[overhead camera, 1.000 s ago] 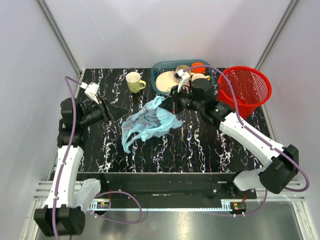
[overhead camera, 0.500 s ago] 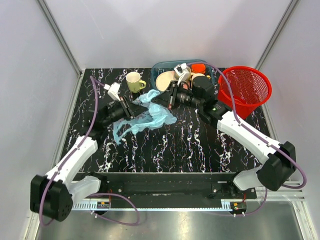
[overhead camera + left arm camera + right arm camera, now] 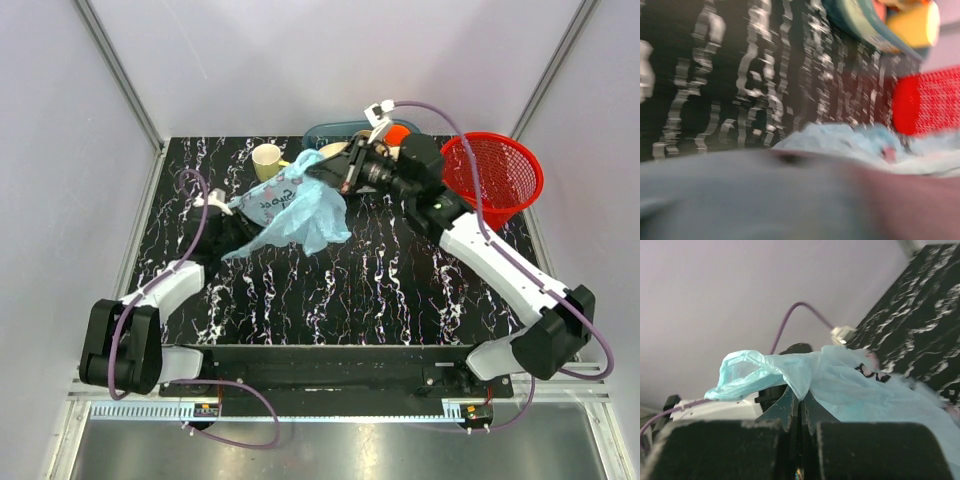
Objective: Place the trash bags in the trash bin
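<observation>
The trash bag (image 3: 292,205), thin light-blue plastic with pink and dark prints, hangs spread above the table's back middle. My right gripper (image 3: 328,176) is shut on its upper right part. In the right wrist view the closed fingertips (image 3: 801,397) pinch a fold of the bag (image 3: 855,385). My left gripper (image 3: 232,216) is at the bag's left edge, partly covered by it. The left wrist view is blurred, with a grey mass across its lower half and the bag (image 3: 840,142) just beyond. The red mesh trash bin (image 3: 492,178) stands upright at the back right, also visible in the left wrist view (image 3: 930,100).
A teal dish tray (image 3: 322,134) holding a plate and cups sits at the back, just behind the right gripper and left of the bin. A yellow mug (image 3: 266,161) stands behind the bag's left part. White walls enclose the table.
The right gripper has lifted the bag off the table, up and toward the back. The left arm came down at the bag's left side.
</observation>
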`<action>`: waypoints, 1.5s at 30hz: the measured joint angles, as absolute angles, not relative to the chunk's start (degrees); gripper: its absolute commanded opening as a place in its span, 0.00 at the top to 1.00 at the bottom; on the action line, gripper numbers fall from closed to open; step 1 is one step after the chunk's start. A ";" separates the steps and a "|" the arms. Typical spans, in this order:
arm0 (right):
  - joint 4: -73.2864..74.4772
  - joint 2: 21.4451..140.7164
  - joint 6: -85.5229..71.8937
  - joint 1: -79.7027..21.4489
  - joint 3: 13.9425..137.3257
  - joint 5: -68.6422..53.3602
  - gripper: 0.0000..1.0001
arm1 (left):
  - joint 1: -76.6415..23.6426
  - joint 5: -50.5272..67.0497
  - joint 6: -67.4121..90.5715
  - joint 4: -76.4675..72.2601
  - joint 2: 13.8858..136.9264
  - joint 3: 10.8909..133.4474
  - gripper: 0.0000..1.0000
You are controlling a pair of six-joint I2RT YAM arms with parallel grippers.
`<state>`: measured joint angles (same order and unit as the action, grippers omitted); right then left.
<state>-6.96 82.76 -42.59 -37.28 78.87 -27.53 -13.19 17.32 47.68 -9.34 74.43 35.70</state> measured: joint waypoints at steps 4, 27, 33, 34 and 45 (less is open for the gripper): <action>-2.00 79.68 -41.06 -32.75 78.70 -24.29 1.00 | -6.81 15.86 42.89 -6.83 72.27 34.46 0.68; 1.56 79.35 -29.08 -31.40 60.31 -23.83 1.00 | -7.66 35.51 22.44 7.66 50.43 41.60 0.62; -1.23 81.97 -31.42 -31.51 60.31 -26.13 1.00 | -17.74 34.52 20.38 6.74 56.71 39.62 0.28; -1.21 82.19 -31.42 -31.51 60.31 -26.15 1.00 | -17.87 36.07 21.10 5.63 58.46 39.48 0.28; -0.27 81.95 -31.53 -31.51 58.78 -24.95 1.00 | -1.69 39.57 21.28 9.43 53.10 48.40 0.01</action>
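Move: The trash bag hangs from the right fingers, its middle about 13 cm below them and 4 cm to their left, neither ahead nor back. From the left hand, low at its loose end, that middle is some 7 cm right, 1 cm ahead and 10 cm up. The yellow mug stands about 23 cm ahead of the left hand, 2 cm left and 7 cm below; the tray about 27 cm ahead, 22 cm right, 10 cm below. Keeping its pinch on the trash bag, the right hand shifts about 6 cm right and a little forward, then lowers the bag some 18 cm while its left-pointing fingers tip down about 20 degrees. The left hand flicks left, rises back about 15 cm off the bag's loose end, dips rightward with fingers narrowing, then swings up, left and forward, opening wide beside the mouth. ##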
